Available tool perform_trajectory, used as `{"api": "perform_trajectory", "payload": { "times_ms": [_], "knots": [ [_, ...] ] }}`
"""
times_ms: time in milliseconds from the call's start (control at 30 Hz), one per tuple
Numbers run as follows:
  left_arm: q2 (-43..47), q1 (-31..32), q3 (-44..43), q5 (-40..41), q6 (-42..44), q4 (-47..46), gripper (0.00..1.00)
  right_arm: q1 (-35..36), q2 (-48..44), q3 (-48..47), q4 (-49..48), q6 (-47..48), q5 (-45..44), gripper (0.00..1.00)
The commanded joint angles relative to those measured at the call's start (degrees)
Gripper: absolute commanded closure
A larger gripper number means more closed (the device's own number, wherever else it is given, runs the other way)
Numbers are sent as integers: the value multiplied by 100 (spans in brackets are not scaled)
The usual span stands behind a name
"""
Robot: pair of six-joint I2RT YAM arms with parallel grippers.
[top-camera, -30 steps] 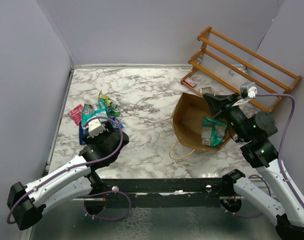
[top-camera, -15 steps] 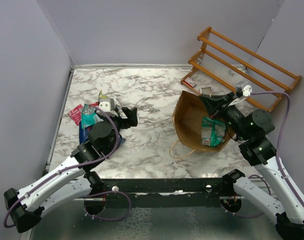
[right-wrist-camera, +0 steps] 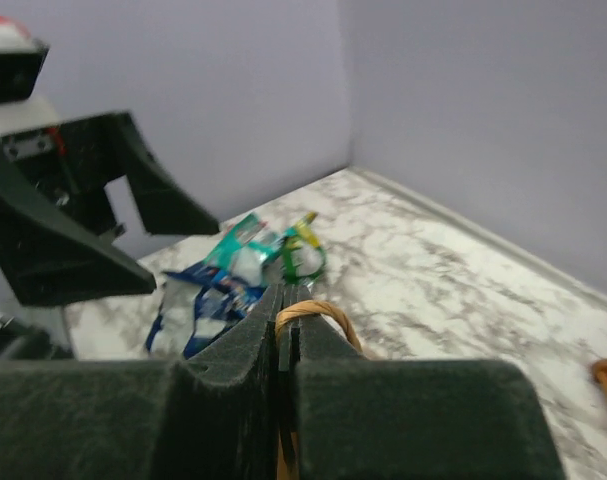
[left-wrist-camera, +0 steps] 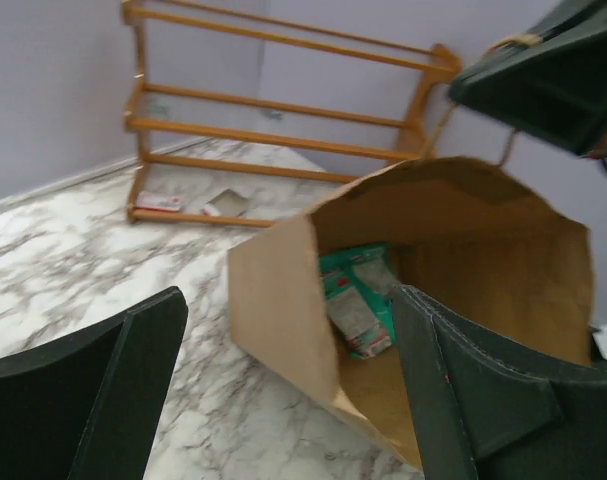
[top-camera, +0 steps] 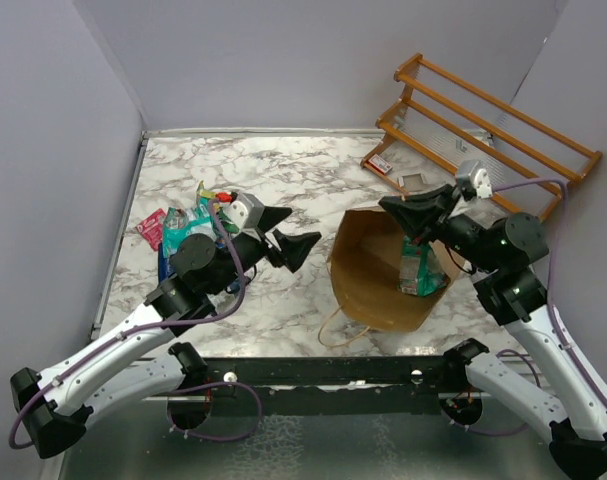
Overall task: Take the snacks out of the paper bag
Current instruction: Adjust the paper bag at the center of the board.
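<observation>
The brown paper bag (top-camera: 368, 285) lies on its side right of centre, its mouth open toward the left (left-wrist-camera: 283, 290). A green snack packet (top-camera: 420, 265) rests inside it (left-wrist-camera: 358, 300). My right gripper (top-camera: 388, 205) is shut on the bag's twisted handle (right-wrist-camera: 318, 315) at the upper rim, jaws pressed together (right-wrist-camera: 285, 300). My left gripper (top-camera: 295, 232) is open and empty, just left of the bag's mouth (left-wrist-camera: 288, 300). Several snacks, blue, green and yellow-green, lie piled at the left (top-camera: 188, 225) (right-wrist-camera: 233, 275), with a small red-pink packet (top-camera: 151, 228) beside them.
A wooden slatted rack (top-camera: 483, 130) leans at the back right (left-wrist-camera: 283, 110), with a small red and white packet (top-camera: 380, 163) at its foot. Grey walls close the marble table (top-camera: 283, 170) on three sides. The bag's other handle (top-camera: 333, 325) trails toward the front edge.
My left arm swung right from the snack pile to the bag's mouth, its jaws widening early in the move. My right gripper moved left with the handle, shifting the bag leftward.
</observation>
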State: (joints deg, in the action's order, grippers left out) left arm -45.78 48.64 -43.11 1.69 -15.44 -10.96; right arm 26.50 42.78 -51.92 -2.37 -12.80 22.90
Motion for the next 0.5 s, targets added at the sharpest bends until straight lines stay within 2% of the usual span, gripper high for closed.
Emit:
{"api": "perform_trajectory", "payload": {
  "times_ms": [0, 133, 233, 333, 467],
  "knots": [
    [222, -15, 195, -1842, 25, -807, 14, 13, 218, 246, -331, -75, 1884, 98],
    [21, -13, 435, -2859, -427, -1489, 15, 13, 278, 341, -326, -71, 1802, 98],
    [-332, 96, 564, -3169, -872, -2052, 17, 13, 213, 405, -440, -136, 1695, 98],
    [-747, 642, 542, -2868, -680, -2100, 18, 20, 179, 412, -588, -222, 1689, 97],
    [-1184, 1678, 237, -2062, 313, -1810, 18, 17, 233, 222, -676, -323, 1852, 98]
  ]
}}
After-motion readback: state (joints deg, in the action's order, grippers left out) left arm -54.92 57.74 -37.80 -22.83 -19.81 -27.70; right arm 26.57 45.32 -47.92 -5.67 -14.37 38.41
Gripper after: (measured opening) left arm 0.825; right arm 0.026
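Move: The paper bag gapes towards the left gripper, its middle about 17 cm to the right, 2 cm ahead and some 16 cm lower. Its loose near handle hangs about 11 cm back, 7 cm right and 18 cm below the left gripper; the green snack packet inside is roughly 24 cm right, 5 cm ahead and 24 cm down. From the right gripper, shut on the other handle, the bag's middle lies about 21 cm below, 3 cm right and level forward. Bring the open left gripper back and to the right, about 13 cm, towards the near-left side of the bag's mouth, swinging it clockwise some 35 degrees; let it rise slightly, then sink. Keep the right fingers pinched on the handle while lowering that hand, easing it left and back and turning it a little counter-clockwise. ##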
